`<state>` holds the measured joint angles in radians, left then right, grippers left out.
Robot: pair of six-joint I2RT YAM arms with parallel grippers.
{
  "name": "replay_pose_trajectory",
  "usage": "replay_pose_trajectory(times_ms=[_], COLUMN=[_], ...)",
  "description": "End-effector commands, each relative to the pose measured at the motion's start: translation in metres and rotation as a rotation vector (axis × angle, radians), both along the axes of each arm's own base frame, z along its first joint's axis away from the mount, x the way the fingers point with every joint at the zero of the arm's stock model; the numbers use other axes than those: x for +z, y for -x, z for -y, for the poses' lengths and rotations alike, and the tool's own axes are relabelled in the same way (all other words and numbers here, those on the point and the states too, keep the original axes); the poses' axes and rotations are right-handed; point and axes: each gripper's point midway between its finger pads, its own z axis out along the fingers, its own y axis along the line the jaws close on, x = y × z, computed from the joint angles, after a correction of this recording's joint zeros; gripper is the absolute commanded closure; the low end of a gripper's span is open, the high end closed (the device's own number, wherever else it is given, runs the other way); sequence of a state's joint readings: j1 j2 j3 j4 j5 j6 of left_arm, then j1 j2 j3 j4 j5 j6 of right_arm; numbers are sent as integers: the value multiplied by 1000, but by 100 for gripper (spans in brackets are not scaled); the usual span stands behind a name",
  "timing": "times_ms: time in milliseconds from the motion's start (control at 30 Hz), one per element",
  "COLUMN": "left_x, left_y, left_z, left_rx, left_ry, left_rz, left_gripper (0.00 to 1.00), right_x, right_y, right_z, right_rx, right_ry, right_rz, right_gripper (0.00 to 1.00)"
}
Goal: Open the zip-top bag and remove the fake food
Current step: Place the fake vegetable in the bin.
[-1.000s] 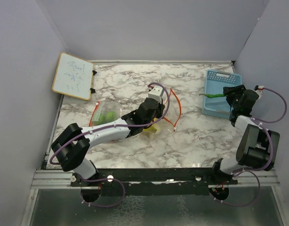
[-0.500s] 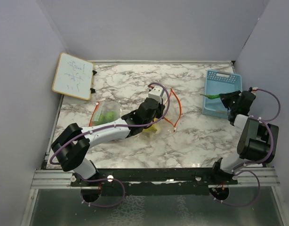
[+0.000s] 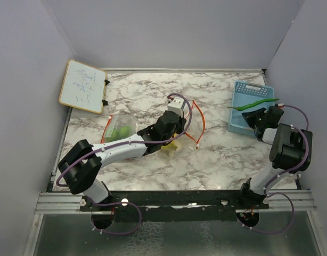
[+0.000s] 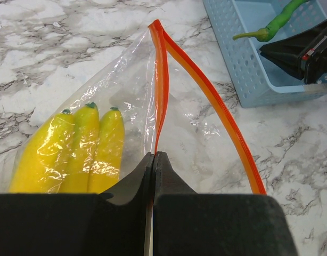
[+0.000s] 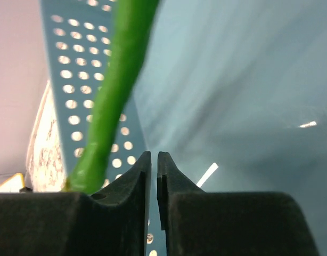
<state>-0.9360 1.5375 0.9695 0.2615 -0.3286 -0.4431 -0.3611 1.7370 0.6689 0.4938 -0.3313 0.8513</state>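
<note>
The clear zip-top bag (image 4: pixel 126 90) lies on the marble table, its orange zip strip (image 4: pixel 217 106) spread into an open loop. My left gripper (image 4: pixel 154 156) is shut on the near side of that strip. Inside the bag is a yellow banana bunch (image 4: pixel 78 149); a lime-green fruit (image 3: pixel 120 130) is in a separate bag to the left. A long green chili pepper (image 3: pixel 254 104) lies across the light-blue basket (image 3: pixel 239 121). My right gripper (image 5: pixel 154 154) is shut on nothing, low inside the basket, with the pepper (image 5: pixel 115 90) just left of its left finger.
A small whiteboard (image 3: pixel 83 85) leans at the back left. Grey walls close in the table on three sides. The basket (image 4: pixel 243 69) stands near the right wall, past the bag's mouth.
My right gripper has shut and drawn back toward the basket's near edge, leaving the green chili pepper lying across the basket. The left arm and the bag have not moved.
</note>
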Motion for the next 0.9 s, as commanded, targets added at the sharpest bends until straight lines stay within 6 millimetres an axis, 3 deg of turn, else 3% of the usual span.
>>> replay_pose_trajectory(times_ms=[0, 100, 200, 533, 867], left_x=[8, 8, 6, 9, 6], left_y=[1, 1, 2, 3, 2], left_z=[1, 3, 3, -2, 1], left_rx=[-11, -15, -18, -5, -6], left_ry=[33, 39, 41, 41, 44], left_rz=[12, 10, 7, 14, 0], left_gripper=[100, 100, 100, 100, 100], right_x=[49, 65, 75, 70, 46], right_y=[-3, 2, 3, -13, -37], right_z=[-1, -3, -4, 1, 10], right_rx=[34, 36, 36, 28, 7], right_ry=[64, 83, 85, 52, 10], right_rz=[132, 161, 180, 175, 143], right_gripper=[81, 68, 63, 38, 41])
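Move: The long green vegetable lies across the bin's rims. Its middle is about 5 cm ahead of the shut right hand, some 4 cm to its right and 3 cm higher. The blue bin's middle is roughly 3 cm ahead and 3 cm to the right, near hand level. From the left hand, still pinching the open bag, the vegetable is about 11 cm ahead, 33 cm right and 10 cm lower. The right hand rises about 7 cm, opening its fingers, then eases down and forward towards the green vegetable. ##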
